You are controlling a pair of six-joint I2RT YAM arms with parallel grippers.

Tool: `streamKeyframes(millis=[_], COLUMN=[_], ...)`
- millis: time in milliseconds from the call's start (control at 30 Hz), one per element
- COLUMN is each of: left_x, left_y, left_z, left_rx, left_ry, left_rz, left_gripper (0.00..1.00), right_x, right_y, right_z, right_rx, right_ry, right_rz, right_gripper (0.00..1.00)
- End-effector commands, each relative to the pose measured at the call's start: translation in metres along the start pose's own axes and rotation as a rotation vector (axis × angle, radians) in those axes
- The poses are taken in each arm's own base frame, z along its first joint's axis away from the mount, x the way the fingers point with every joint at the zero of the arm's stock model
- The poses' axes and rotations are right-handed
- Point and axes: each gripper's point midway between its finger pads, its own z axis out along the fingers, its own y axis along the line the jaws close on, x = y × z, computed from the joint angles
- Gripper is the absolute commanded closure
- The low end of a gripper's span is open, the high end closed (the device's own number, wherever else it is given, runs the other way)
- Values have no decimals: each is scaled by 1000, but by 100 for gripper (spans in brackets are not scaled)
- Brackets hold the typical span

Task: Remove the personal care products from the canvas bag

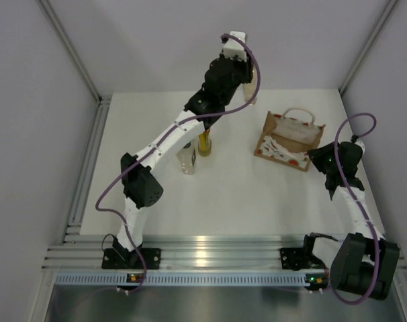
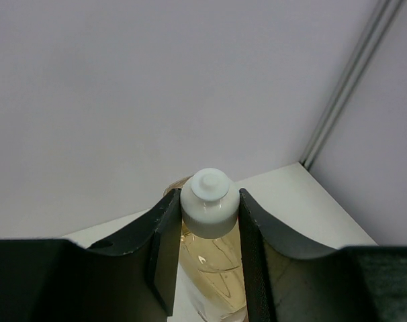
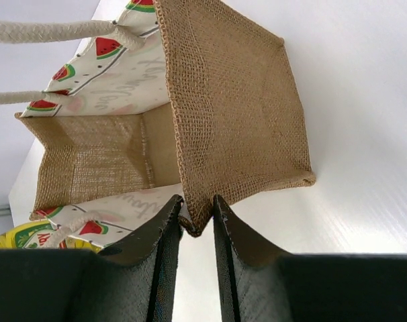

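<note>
My left gripper (image 1: 249, 79) is raised over the far edge of the table and shut on a clear amber-filled bottle (image 2: 213, 268), its pads squeezing the white cap (image 2: 205, 196). The canvas bag (image 1: 291, 139) rests at right with its white printed panel up and its handles toward the back. My right gripper (image 3: 198, 218) is shut on a corner of the bag's brown burlap side (image 3: 237, 114). From the right wrist the bag's mouth gapes open with nothing visible inside. Two more bottles, one clear (image 1: 188, 158) and one amber (image 1: 204, 143), stand upright by the left forearm.
A yellow labelled thing (image 3: 29, 236) peeks out at the lower left of the right wrist view, beside the bag's lower panel; whether it lies inside the bag I cannot tell. Grey walls close in the table on three sides, and an aluminium rail (image 1: 190, 258) runs along the near edge.
</note>
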Motion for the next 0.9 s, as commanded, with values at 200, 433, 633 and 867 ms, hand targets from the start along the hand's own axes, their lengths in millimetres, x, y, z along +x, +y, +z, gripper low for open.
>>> streamKeyframes(millis=[200,433,633,867], left_x=[-180,-163,-128,-73], left_y=[124,216,266,287], left_z=[-79,-133,-176,-213], left_rx=[-232,-437,-616,-729], left_ry=[-336,-304,-251,-211], left_rz=[-44,-24,-36,-42], left_gripper=[100,100,100,100], right_x=[-7,-5,-7,-4], right_y=[-9,-6,-2,-1], right_z=[5,8,5,5], right_rx=[45,34,19,10], right_ry=[-13,9,4,14], right_rz=[-23,-18,-17,-10], right_gripper=[77,77,77,77])
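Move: The left hand, high up with the last bottle held by its cap end, is bound for open table left of the standing bottles: some 35 cm to its left, 6 cm back and 42 cm down. The white-capped bottle stands about 26 cm left and 5 cm back, the yellow bottle 14 cm left and 6 cm back, the clear bottle 22 cm left and 14 cm back, all roughly 33 cm lower. From the right hand, the open spot lies about 66 cm left, 10 cm ahead and 14 cm down. Leftward in one fast sweep of about 35 cm, the left hand carries the bottle high past the three standing ones towards the open table beyond them, first rising a few centimetres, then sinking about 12 and easing slightly back as it slows. The wrist swings some 40 degrees counter-clockwise and tips a little down; the fingers keep their hold. The right hand stays, still pinching the bag's side. ##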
